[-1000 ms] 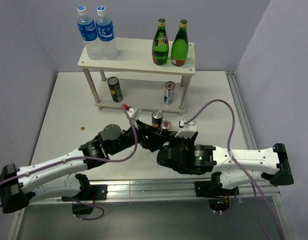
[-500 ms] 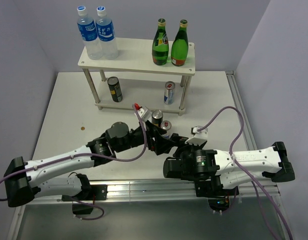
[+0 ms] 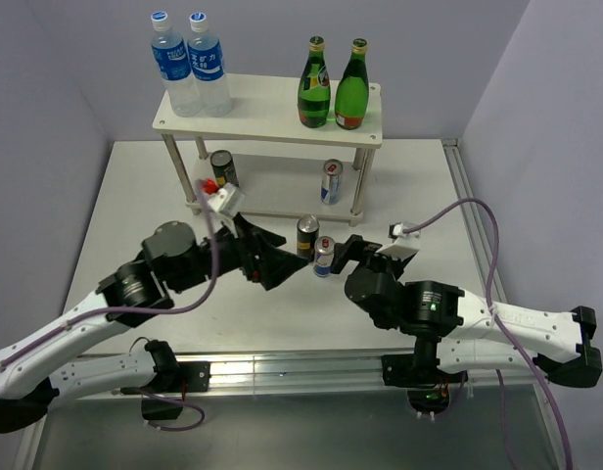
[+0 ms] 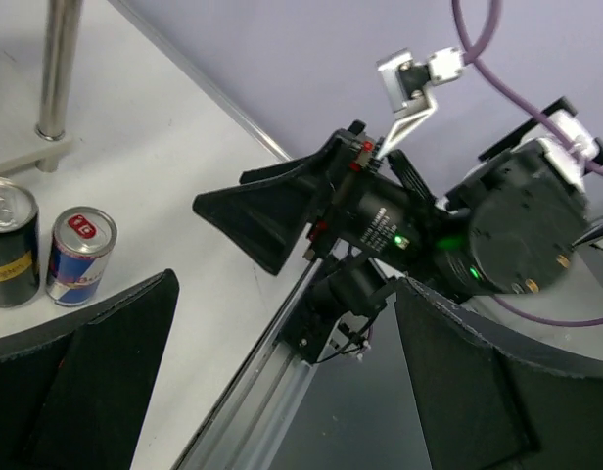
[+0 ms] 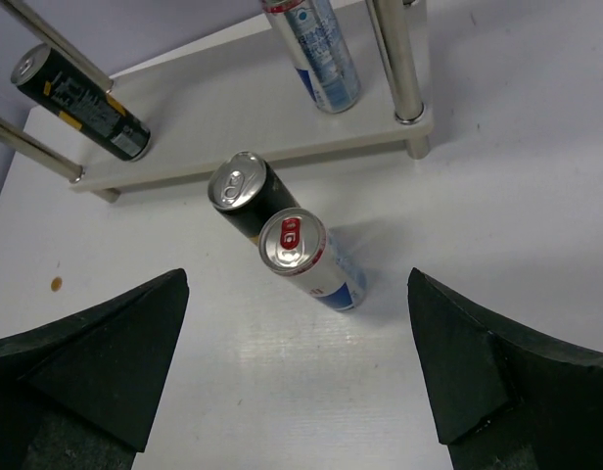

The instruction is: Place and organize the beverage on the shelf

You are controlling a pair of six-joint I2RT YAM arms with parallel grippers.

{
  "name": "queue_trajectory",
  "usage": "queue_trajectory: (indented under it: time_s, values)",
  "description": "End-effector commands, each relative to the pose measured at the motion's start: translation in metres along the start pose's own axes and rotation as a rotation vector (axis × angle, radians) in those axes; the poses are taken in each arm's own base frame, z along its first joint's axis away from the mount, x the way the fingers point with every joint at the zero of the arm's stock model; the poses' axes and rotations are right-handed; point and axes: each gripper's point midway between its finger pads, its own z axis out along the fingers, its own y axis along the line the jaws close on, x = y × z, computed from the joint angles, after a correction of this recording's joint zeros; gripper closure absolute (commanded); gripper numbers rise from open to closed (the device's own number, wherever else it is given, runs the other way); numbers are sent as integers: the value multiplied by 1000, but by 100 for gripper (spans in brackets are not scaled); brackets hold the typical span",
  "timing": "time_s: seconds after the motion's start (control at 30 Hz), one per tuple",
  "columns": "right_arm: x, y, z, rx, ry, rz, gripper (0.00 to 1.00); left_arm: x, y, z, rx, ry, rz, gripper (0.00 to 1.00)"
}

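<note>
The white shelf holds two green glass bottles on its top board. A dark can and a silver-blue can stand on its lower board. A second dark can and a second silver-blue can stand together on the table in front of the shelf; both show in the right wrist view, the dark can and the silver-blue can. My left gripper is open and empty just left of this pair. My right gripper is open and empty just right of it.
Two taller water bottles with blue labels stand on the left of the top board. The metal rail runs along the table's near edge. The shelf posts stand close behind the loose cans. A small brown spot marks the table at left.
My left arm has drawn back to the left and its gripper now points at the cans from the left. My right arm has swung right. The cans have hardly moved.
</note>
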Motion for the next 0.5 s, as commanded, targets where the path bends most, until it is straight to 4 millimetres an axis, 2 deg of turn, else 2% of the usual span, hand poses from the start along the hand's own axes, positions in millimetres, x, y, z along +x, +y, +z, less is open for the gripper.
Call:
queue_trajectory:
  time_s: [0.0,0.1,0.13,0.2,0.23,0.33,0.37,0.47]
  values:
    - [-10,4,9,-32,-13,-19,0,-15,6,-33,-66,-83,5,1]
    - [-10,0,11,-3,-5,-24,0,-12,38,-42,-201,-125,42,1]
    - [-10,0,11,-1,-1,-18,0,-1,62,-39,-295,-129,56,1]
    - [-8,2,10,-9,12,-12,0,13,89,-27,-380,-126,75,1]
    - [-7,2,10,-7,16,-13,0,36,112,-20,-442,-98,84,1]
    - [-7,-3,10,7,12,-9,0,90,158,1,-525,-55,80,1]
    - [-8,-5,10,13,9,-10,0,95,164,7,-528,-82,65,1]
    - [-11,-11,8,25,1,-13,0,129,192,19,-554,-91,62,1]
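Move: From the left hand, the black can, the beverage it seems to be going for, stands about 22 cm ahead, 7 cm to the right and some 29 cm below. The blue-silver can beside it is roughly 18 cm ahead and 11 cm to the right of the hand, equally low. Another blue-silver can, on the lower shelf, stands about 18 cm beyond the black can and 6 cm to its right. From the right hand the black can lies some 17 cm ahead, 16 cm left and 16 cm below. Towards the black can and the open table just short of it: the left hand first drifts about 5 cm left with a slight rise, then plunges fast, ending some 22 cm lower and 6 cm farther forward. Its wrist swings about 20 degrees counter-clockwise and tips the fingers down by a similar amount; they stay wide open and touch nothing. ##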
